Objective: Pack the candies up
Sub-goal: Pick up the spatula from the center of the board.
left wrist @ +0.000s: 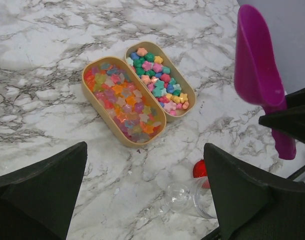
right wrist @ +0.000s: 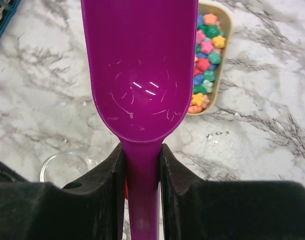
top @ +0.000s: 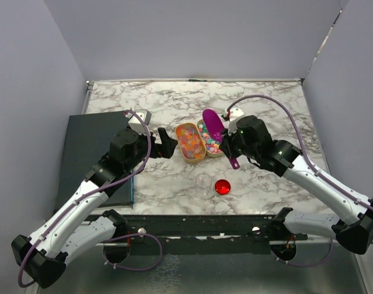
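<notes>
The candies fill two tan oval trays side by side: translucent ones in the left tray [top: 190, 142] [left wrist: 123, 102], opaque pastel stars [left wrist: 159, 82] [right wrist: 206, 60] in the right one. My right gripper [top: 230, 148] [right wrist: 142, 172] is shut on the handle of a purple scoop [top: 214, 125] [right wrist: 139, 65]. The scoop's bowl is empty and hangs over the right tray. My left gripper [top: 167, 142] [left wrist: 144, 192] stands wide open just left of the trays, holding nothing.
A small clear jar [top: 203, 182] [left wrist: 190, 197] [right wrist: 62, 167] stands near the table's front edge, with a shiny red lid [top: 222, 187] [left wrist: 199, 170] to its right. A dark mat [top: 91, 153] covers the table's left side. Grey walls close in three sides.
</notes>
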You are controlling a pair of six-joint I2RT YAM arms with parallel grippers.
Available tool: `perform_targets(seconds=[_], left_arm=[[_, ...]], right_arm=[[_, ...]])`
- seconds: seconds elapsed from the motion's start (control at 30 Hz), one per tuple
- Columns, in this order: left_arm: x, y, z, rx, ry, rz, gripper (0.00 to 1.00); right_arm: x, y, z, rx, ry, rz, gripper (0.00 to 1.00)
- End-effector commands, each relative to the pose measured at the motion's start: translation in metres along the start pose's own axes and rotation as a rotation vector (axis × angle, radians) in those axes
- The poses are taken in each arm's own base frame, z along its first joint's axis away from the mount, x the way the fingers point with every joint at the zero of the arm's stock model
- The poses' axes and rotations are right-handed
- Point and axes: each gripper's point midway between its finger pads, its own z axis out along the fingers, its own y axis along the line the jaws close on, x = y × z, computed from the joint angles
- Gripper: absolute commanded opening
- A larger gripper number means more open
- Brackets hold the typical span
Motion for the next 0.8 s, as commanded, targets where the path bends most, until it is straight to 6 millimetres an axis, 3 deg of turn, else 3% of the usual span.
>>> perform_targets(seconds=[0.0,0.13,0.4,0.6,0.77], left_arm=[[-0.016,-0.023,-0.014,0.095,-0.011,-0.042,0.99],[-0.011,-0.033,-0.020,0.143,0.028,-0.066,0.99],[0.009,-0.052,-0.034,0.258,0.119,-0.144,0.95],[0.030,-0.063,-0.044,0.329,0.216,-0.187,0.84],[0.043,-0.068,-0.054,0.367,0.269,-0.207,0.73]], right_arm=[[0.013,0.036,-0.014,-0.105,0.057,-0.210,0.01],[0.020,0.061,-0.020,-0.169,0.058,-0.341,0.01],[0.033,0.089,-0.029,-0.258,0.064,-0.574,0.01],[0.036,0.104,-0.040,-0.350,-0.006,-0.736,0.01],[0.034,0.103,-0.046,-0.357,-0.043,-0.803,0.01]])
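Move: The purple spatula, already held by the right hand, lies about 16 cm to the right of the left hand, some 2 cm ahead and nearly level. From the right hand, the left hand's open fingers are about 17 cm to the left, level fore-and-aft and slightly higher. The clear jar stands 5 cm back and 6 cm left of the right hand, 17 cm lower; the red lid lies 6 cm straight back and 19 cm below. The orange candy tray is 12 cm ahead and 12 cm left, 18 cm below. The spatula, still pinched in the right fingers, is drawn back about 10 cm and left some 6 cm, swinging roughly 40 degrees counter-clockwise so its blade comes across to the left hand. The left hand backs off about 6.5 cm while easing right towards the blade, turns somewhat clockwise, rises slightly before settling a little, and begins to close its wide-open fingers. ##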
